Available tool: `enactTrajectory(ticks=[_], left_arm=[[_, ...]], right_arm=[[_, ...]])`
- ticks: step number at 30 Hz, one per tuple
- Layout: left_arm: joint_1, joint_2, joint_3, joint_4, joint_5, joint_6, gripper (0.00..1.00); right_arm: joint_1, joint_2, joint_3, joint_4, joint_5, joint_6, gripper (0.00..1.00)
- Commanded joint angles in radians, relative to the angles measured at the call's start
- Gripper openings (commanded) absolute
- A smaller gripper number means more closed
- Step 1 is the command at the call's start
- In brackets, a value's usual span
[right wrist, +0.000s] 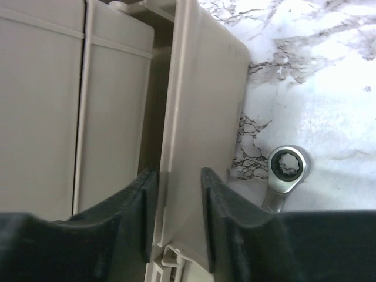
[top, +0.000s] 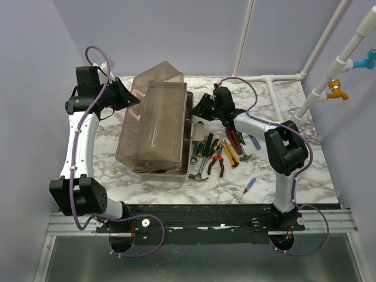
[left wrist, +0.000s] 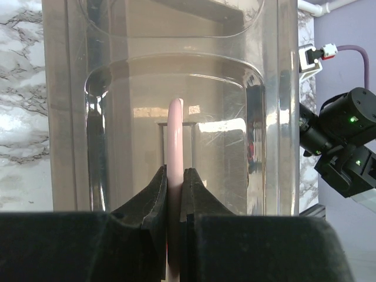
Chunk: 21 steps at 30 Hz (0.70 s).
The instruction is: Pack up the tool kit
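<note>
The beige toolbox [top: 176,173] stands left of the table's middle, its smoky translucent lid [top: 155,117] tilted up. My left gripper [top: 134,101] is shut on the lid's pink handle [left wrist: 175,129], which stands upright between the jaws of that gripper [left wrist: 175,173]. At the box's right side, my right gripper [top: 200,108] is open, and its jaws [right wrist: 175,176] straddle the rim of the box's side wall [right wrist: 205,88]. A ring wrench [right wrist: 286,167] lies on the marble just right of that wall. Pliers [top: 218,161], a hammer [top: 200,175] and screwdrivers [top: 230,154] lie right of the box.
A red-and-blue screwdriver [top: 249,186] lies alone near the table's front edge. White pipes with blue and orange fittings [top: 338,88] rise at the back right. The right arm's wrist [left wrist: 346,141] shows beside the lid in the left wrist view.
</note>
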Motion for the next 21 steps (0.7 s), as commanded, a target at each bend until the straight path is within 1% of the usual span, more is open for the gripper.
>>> enactTrajectory(ticks=[1,4,6,12,13,16,21], left_arm=[[0.068,-0.064,0.033,0.103,0.068,-0.018,0.0],[0.126,-0.079,0.031,0.088,0.067,-0.003,0.0],[0.167,-0.086,0.027,0.08,0.058,0.007,0.0],[0.273,-0.078,0.003,0.078,0.051,0.029,0.0],[0.288,-0.072,0.006,0.066,0.043,0.039,0.0],[0.337,-0.054,0.002,0.052,0.035,0.059,0.0],[0.391,-0.028,-0.052,0.096,-0.011,0.053,0.0]], right_arm=[[0.006,-0.004,0.002,-0.087,0.092,-0.053,0.32],[0.006,-0.01,0.01,-0.113,0.125,-0.072,0.13],[0.006,-0.01,0.015,-0.117,0.135,-0.076,0.07],[0.005,-0.014,0.016,-0.117,0.142,-0.082,0.04],[0.004,-0.016,0.016,-0.145,0.145,-0.086,0.04],[0.002,-0.025,0.01,-0.148,0.156,-0.094,0.03],[-0.01,-0.033,0.0,-0.148,0.156,-0.094,0.01]])
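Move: The lid handle is already in my left fingers. The toolbox base is centred about 4 cm back, 7 cm to the right and 22 cm below them. My open right fingers already straddle the rim of the base's right wall. From that hand, the latch is about 9 cm back, 1 cm right and slightly lower, the ring spanner roughly 13 cm back and 1 cm right, and the hammer about 18 cm back and 5 cm right, both on the table. My right fingers close on the right wall's rim, pinching it, and stay there to steady the toolbox base. Meanwhile my left hand keeps its grip on the handle and swings the lid about 11 cm to the left, away from the base, turning some 15 degrees counter-clockwise and staying almost level. ##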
